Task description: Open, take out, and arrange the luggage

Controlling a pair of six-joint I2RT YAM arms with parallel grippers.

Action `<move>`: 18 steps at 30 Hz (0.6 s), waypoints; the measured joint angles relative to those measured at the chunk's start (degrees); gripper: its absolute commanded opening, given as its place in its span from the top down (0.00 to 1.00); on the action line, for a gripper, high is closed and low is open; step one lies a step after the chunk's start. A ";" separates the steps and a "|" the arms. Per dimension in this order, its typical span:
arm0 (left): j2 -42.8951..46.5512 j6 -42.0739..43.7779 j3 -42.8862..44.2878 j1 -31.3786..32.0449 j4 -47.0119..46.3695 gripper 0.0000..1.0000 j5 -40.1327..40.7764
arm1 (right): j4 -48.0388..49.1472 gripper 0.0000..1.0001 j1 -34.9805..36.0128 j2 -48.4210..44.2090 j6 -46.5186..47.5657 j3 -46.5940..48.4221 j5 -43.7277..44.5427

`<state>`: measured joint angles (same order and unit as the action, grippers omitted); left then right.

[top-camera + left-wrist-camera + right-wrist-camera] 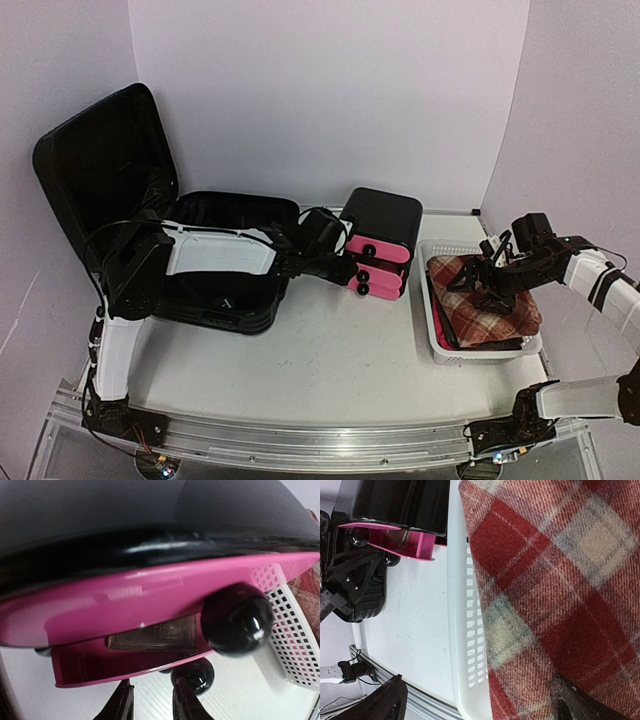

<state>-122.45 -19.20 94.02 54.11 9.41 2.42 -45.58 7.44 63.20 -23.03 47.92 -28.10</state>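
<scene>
The luggage (225,295) lies open at the left, its black lid (100,165) standing up against the wall. My left arm reaches across it to the right. The left gripper (345,268) (152,704) sits low in front of a black box with pink drawer fronts (385,220) (150,610). Its jaws are a little apart with nothing between them, and one fingertip (186,700) is beside the lower black knob (196,676). My right gripper (497,290) (480,705) hangs wide open over a red plaid cloth (490,305) (560,580).
The plaid cloth lies in a white mesh basket (440,350) (457,605) at the right, over something dark. The basket's wall stands close to the pink-fronted box. Bare white table (340,350) lies between the arms, and walls close the back and sides.
</scene>
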 measured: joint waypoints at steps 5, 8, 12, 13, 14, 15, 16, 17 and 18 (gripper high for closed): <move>-3.30 1.60 2.75 -0.04 -0.02 0.69 1.07 | -0.11 0.02 0.00 0.00 -0.22 0.00 -0.02; -4.44 2.64 3.52 -0.13 -0.17 0.63 1.97 | -0.39 0.02 0.00 -0.07 -0.26 0.00 0.00; -4.83 3.34 3.85 -0.15 -0.74 0.52 3.58 | -0.70 0.02 0.00 -0.33 -0.26 0.00 0.00; -4.92 3.54 3.85 -0.20 -1.11 0.46 3.89 | -0.81 0.02 0.00 -0.39 -0.26 0.00 -0.02; -4.92 3.63 3.85 -0.22 -1.27 0.42 4.20 | -0.90 0.02 0.00 -0.42 -0.26 0.00 0.00; -4.92 3.78 3.76 -0.22 -1.55 0.39 4.46 | -0.98 0.02 0.00 -0.48 -0.26 0.00 0.00; -4.92 4.09 3.58 -0.22 -2.10 0.38 4.59 | -1.01 0.02 0.00 -0.52 -0.24 0.00 0.00; -4.92 4.07 3.04 -0.22 -3.41 0.37 4.98 | -1.03 0.02 0.00 -0.59 -0.24 0.00 0.00; -4.92 4.13 2.38 -0.22 -4.83 0.37 5.18 | -1.09 0.02 0.00 -0.59 -0.24 0.00 0.00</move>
<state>-127.37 -15.07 96.40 53.89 4.58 7.60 -46.68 7.44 62.61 -23.27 47.92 -28.10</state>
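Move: The partly open middle drawer's pink front is about 6 cm right of the left hand, level ahead and 2 cm lower. The shut top drawer's front lies 3 cm farther out than that front and 6 cm above it. The basket with the plaid cloth is some 27 cm right of the left hand, 4 cm nearer the base and 8 cm lower. From the right hand, the middle drawer is roughly 20 cm left, 9 cm ahead and 5 cm below. The left hand pushes the middle drawer inward, going forward about 3 cm and slightly down while its fingers open. ##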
